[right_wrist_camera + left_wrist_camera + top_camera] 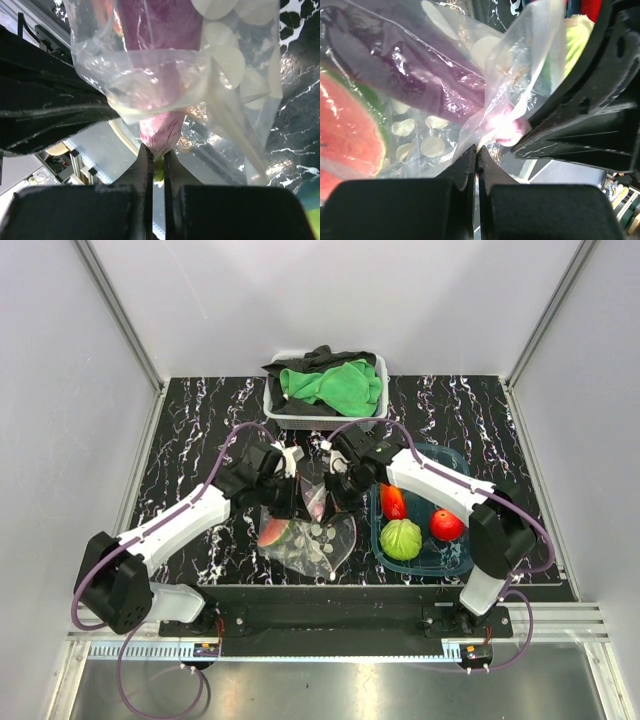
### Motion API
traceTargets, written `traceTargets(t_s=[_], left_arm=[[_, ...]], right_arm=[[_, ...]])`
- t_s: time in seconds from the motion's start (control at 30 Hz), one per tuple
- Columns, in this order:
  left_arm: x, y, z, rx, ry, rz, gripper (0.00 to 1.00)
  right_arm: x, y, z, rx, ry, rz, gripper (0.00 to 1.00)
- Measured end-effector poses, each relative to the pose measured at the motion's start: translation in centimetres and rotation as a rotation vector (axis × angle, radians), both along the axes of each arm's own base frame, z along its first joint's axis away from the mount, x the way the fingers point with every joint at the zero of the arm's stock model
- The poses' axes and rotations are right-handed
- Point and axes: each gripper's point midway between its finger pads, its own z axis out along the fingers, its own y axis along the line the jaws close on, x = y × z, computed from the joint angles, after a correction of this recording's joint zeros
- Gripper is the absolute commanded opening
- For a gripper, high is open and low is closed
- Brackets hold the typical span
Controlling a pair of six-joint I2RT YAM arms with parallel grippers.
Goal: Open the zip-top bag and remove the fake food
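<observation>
The zip-top bag (325,540) hangs between both grippers, its mouth up and open. My left gripper (477,150) is shut on a fold of the bag's clear plastic (520,65) near the mouth. My right gripper (158,152) is shut on the green stem of a purple fake vegetable (160,125), whose body still reaches down through the bag's mouth (150,75). A watermelon slice (345,135) lies inside the bag, low on the left (275,533). In the top view the left gripper (290,462) and right gripper (333,485) sit close together above the bag.
A teal tub (455,560) at the right holds a green leafy ball (400,539), a red round fruit (446,525) and another red piece (393,502). A grey bin (275,408) with green and black cloths stands at the back middle.
</observation>
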Motion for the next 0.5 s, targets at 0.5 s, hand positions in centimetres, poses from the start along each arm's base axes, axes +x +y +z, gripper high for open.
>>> traceTargets(t_s=[0.5], left_arm=[[5.3,3.6,1.9,0.052,-0.069,0.192,0.00]], right_arm=[[-7.0,-5.8,4.2,0.020,0.024,-0.007,0.00]])
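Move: The eggplant hangs by its stem from the right fingers, its middle about 4 cm ahead, 5 cm left and 5 cm below them, still in the bag. The bin's middle is some 22 cm right of that hand, level ahead and 11 cm down; in it the cabbage lies 17 cm right, 6 back, the red pepper 15 right, 2 ahead. From the left hand the eggplant is 5 cm ahead and 1 left, 4 lower; the bin 26 right, 2 ahead. The eggplant, still pinched at the stem, is drawn out of the bag mouth by the right hand, which pulls about 7 cm back, 6 cm right and 4 cm up, towards the bin's near-left corner without turning. The left hand keeps its pinch on the bag edge and takes it the other way, about 5 cm forward and less to the left, rising slightly and turning some 10 degrees counter-clockwise. ##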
